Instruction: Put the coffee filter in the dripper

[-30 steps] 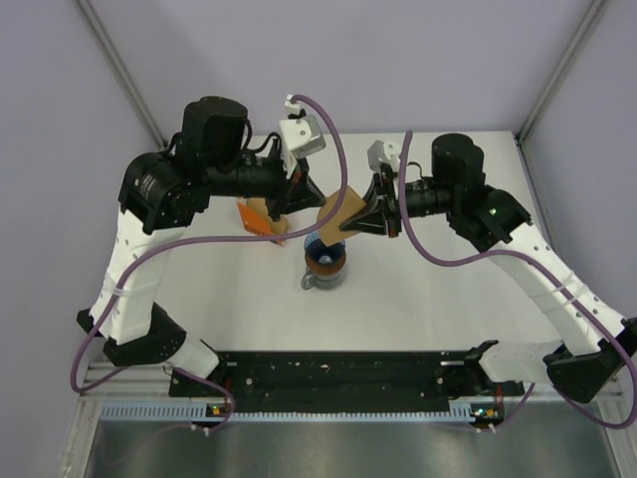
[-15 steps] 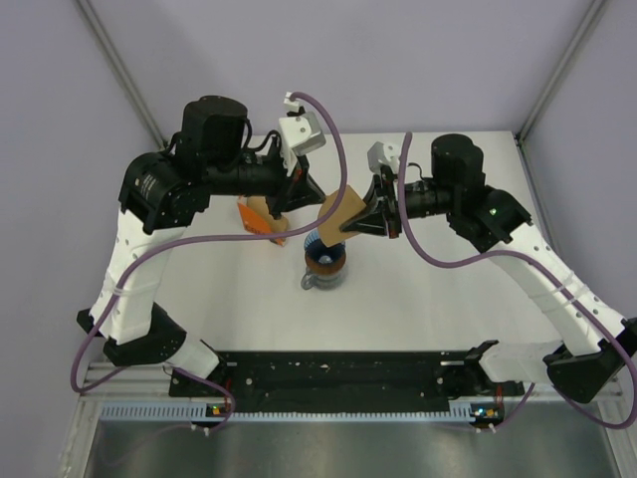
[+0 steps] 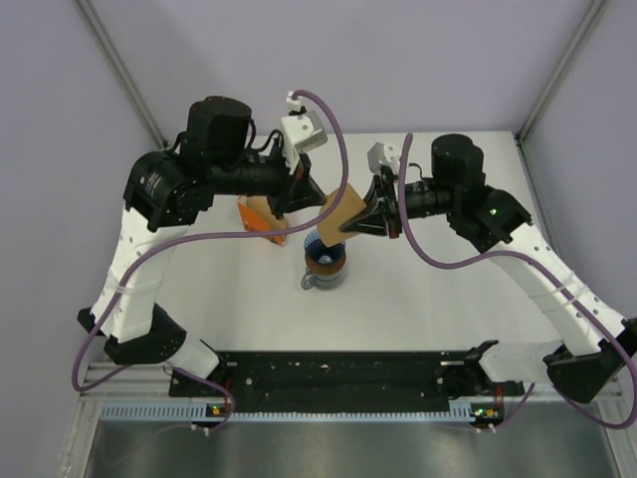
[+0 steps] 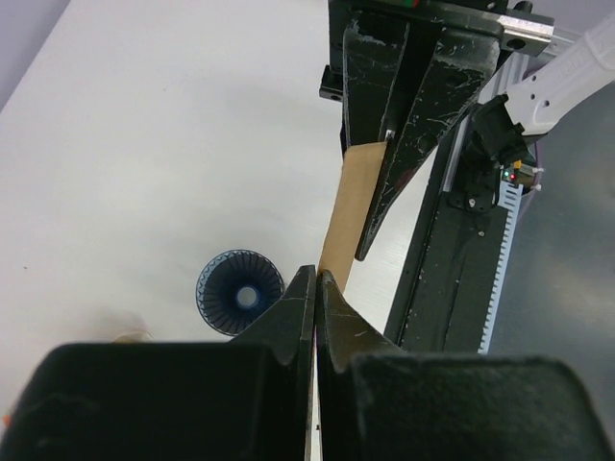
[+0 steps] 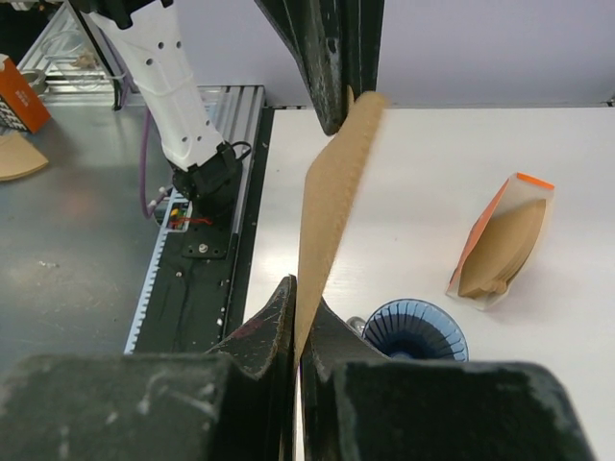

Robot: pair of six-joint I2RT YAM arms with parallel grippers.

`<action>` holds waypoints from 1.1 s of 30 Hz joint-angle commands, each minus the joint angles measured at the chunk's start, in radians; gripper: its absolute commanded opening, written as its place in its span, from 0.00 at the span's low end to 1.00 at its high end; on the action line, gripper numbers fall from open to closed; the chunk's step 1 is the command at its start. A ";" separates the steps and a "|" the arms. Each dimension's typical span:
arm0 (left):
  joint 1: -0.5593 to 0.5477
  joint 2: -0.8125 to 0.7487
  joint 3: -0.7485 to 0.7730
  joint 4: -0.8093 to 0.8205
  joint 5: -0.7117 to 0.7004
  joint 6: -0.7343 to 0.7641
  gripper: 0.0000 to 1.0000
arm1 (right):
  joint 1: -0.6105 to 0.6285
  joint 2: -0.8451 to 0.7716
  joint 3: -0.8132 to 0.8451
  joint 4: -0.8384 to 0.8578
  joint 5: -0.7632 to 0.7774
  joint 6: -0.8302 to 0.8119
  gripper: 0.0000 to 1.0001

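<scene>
The tan coffee filter (image 5: pixel 332 202) hangs edge-on above the table, and my right gripper (image 5: pixel 300 296) is shut on its lower edge. In the top view the coffee filter (image 3: pixel 336 211) sits between the two grippers, just above the blue ribbed dripper (image 3: pixel 318 242). The dripper (image 5: pixel 413 331) is down to the right of my right fingers. My left gripper (image 4: pixel 316 275) is shut, its tips right at the filter's (image 4: pixel 351 216) far edge; I see nothing between its jaws. The dripper (image 4: pixel 240 293) lies left of those tips.
The dripper rests on a glass jug with a brown ring (image 3: pixel 323 271). An orange-and-white pack of filters (image 5: pixel 504 245) lies on the white table (image 3: pixel 448 299) behind the left gripper (image 3: pixel 304 197). The black arm-base rail (image 3: pixel 338 373) runs along the near edge.
My left arm has shifted slightly right, bringing its shut tips closer to the filter. The right gripper and filter have stayed put.
</scene>
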 commanded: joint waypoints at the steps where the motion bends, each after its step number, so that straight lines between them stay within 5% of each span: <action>1: 0.002 -0.005 -0.029 0.041 0.043 -0.040 0.00 | 0.012 -0.035 0.014 0.016 -0.030 -0.021 0.00; 8: 0.034 -0.005 -0.020 0.066 0.009 -0.057 0.00 | 0.011 -0.045 -0.001 0.013 -0.046 -0.050 0.00; 20: 0.054 -0.016 -0.024 0.064 0.147 -0.101 0.00 | 0.011 -0.048 -0.007 0.013 -0.043 -0.077 0.00; 26: 0.054 -0.033 -0.003 -0.017 0.189 0.037 0.40 | 0.011 -0.042 -0.004 0.010 -0.032 -0.070 0.00; 33: 0.054 -0.031 0.017 0.001 0.194 0.032 0.71 | 0.011 -0.028 0.013 -0.007 -0.043 -0.072 0.00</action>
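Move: The coffee filter's middle is about 3 cm to the left gripper's right, 1 cm back and 3 cm below; the shut left tips meet its edge. From the right gripper, the filter is some 3 cm left, 1 cm forward and 4 cm up, already pinched. The dripper stands on its mug straight below the left gripper laterally, roughly 6 cm ahead and 32 cm down; the filter bag lies about 16 cm ahead, 13 cm left and 43 cm down. Let go of the filter with the left gripper: dip about 1 cm with the tips on its edge, ease about as far forward, then draw back some 2.5 cm, spreading the fingers to roughly two-thirds open and swinging the hand slightly clockwise. Keep the filter pinched in the right gripper, letting that hand slip barely 1 cm back before holding still. ##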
